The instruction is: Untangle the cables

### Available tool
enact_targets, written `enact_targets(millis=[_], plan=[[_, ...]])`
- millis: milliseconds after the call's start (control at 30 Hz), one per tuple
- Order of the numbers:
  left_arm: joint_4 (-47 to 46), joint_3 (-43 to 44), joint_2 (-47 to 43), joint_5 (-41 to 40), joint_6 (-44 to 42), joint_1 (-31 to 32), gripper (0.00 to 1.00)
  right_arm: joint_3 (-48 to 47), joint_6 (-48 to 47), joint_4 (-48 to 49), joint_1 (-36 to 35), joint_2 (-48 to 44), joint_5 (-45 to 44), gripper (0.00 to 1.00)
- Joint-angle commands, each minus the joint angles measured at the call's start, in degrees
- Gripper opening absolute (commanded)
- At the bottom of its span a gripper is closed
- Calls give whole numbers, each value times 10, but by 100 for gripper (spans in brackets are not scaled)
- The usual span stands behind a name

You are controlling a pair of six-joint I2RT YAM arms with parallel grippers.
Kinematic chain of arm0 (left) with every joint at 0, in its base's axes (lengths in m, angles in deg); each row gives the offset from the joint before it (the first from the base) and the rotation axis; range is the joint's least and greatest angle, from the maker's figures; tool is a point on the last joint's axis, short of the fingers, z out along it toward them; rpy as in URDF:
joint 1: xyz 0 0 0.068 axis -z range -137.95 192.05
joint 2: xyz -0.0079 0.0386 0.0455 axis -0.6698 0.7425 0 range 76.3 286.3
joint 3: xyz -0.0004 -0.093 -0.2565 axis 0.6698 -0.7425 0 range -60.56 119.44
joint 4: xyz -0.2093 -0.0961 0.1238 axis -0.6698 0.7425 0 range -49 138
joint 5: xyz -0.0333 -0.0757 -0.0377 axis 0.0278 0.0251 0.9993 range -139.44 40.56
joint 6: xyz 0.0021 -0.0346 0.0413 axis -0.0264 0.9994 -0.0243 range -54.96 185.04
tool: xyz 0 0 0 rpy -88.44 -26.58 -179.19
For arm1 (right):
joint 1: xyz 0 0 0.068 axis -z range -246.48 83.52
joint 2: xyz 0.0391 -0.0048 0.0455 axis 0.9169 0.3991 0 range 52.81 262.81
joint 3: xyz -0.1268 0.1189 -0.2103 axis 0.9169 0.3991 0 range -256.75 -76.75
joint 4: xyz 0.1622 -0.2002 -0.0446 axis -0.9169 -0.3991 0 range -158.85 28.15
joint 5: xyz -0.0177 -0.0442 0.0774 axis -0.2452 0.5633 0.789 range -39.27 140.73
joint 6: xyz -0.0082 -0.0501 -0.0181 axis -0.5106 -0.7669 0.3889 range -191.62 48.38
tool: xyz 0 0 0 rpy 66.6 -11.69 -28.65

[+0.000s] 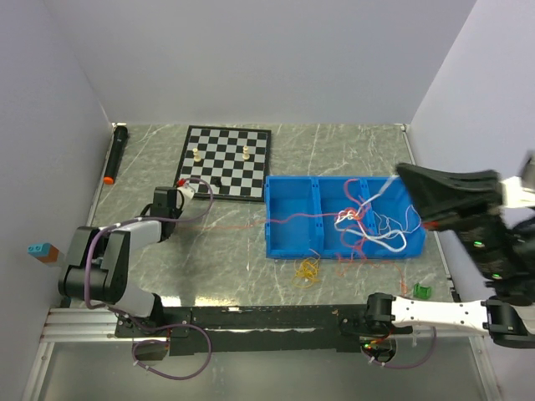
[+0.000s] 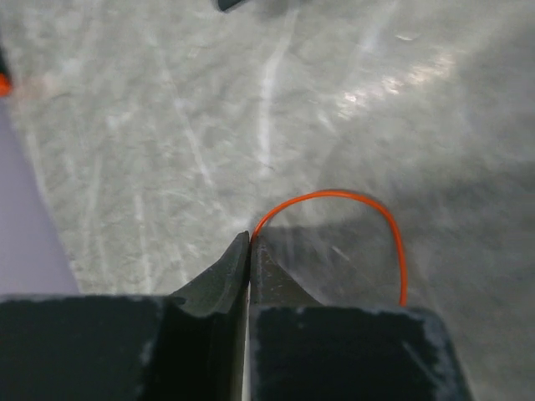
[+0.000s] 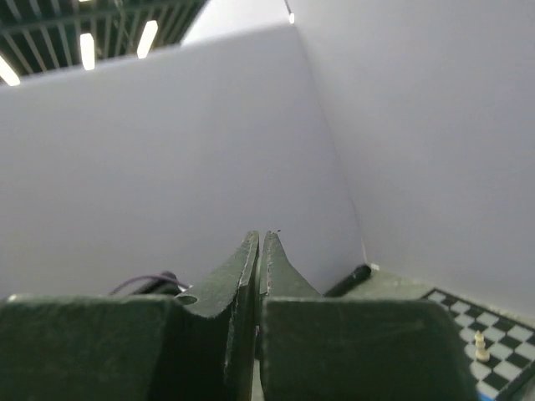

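Note:
A blue bin (image 1: 288,242) with three compartments holds a tangle of red and white cables (image 1: 361,224). My left gripper (image 1: 185,192) sits low by the chessboard's near corner, shut on a thin orange-red cable (image 2: 334,194). That cable loops out of its tips (image 2: 250,238) and runs faintly across the table (image 1: 238,224) toward the bin. My right gripper (image 1: 399,171) is raised above the bin's right end. A white cable (image 1: 372,197) runs straight up from the tangle to its tip. The right wrist view shows its jaws (image 3: 260,236) pressed together. A yellow-orange cable heap (image 1: 308,271) lies in front of the bin.
A chessboard (image 1: 227,163) with a few pieces lies at the back left. A black marker with an orange tip (image 1: 115,154) lies along the left wall. A small green object (image 1: 420,290) sits near the right arm's base. A blue and brown block (image 1: 42,251) is at far left.

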Motion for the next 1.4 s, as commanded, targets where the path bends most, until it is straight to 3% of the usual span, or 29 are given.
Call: enact_targets(millis=[0,100,233,433,633,767,800,900,1067,1200,1367], plan=[[159,46,-50,115,61,-1,17,-5,28,-24,-3,84,23,0],[235,92,-93,179,77,-2,45,2,43,-14,-3,113,39,0],[338,179,-151,297,101,-2,67,9,62,-2,-3,151,52,0],[443,246,-226,517,84,-3,71,17,91,30,-3,194,87,0],[533,192,-300,788,-122,-2,76,2,99,46,-3,232,110,0],[580,206,-283,868,-244,-3,78,-5,106,46,-2,246,117,0],[602,214,-276,895,-273,-3,90,-5,109,47,-1,248,118,0],[663,254,-244,967,-370,-3,97,2,119,58,2,249,127,0],[748,296,-208,1055,-488,-2,97,23,138,70,9,246,143,0],[848,304,-173,1086,-644,2,97,26,157,93,22,250,167,0],[846,307,-155,1102,-655,9,97,22,176,103,32,267,193,0]])
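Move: The hanging orange-and-white tangle is what the left hand goes for: about 50 cm to its right, 18 cm back and 30 cm higher. The tangle dangles from the right hand, roughly 27 cm below and 5 cm ahead of it. From the left hand, the yellow cable lies around 44 cm right and 14 cm back on the table, while the blue tray's middle is 56 cm right and 6 cm ahead. Rightward, up and then back, the left hand swings off the table, some 23 cm right and as much up, opening wide to let go of the orange strand. It turns clockwise through roughly a right angle until the fingers point right, close before the tangle. Meanwhile the right hand, still shut on the white strand high up, carries the tangle left towards it by about 22 cm, sinking somewhat. ##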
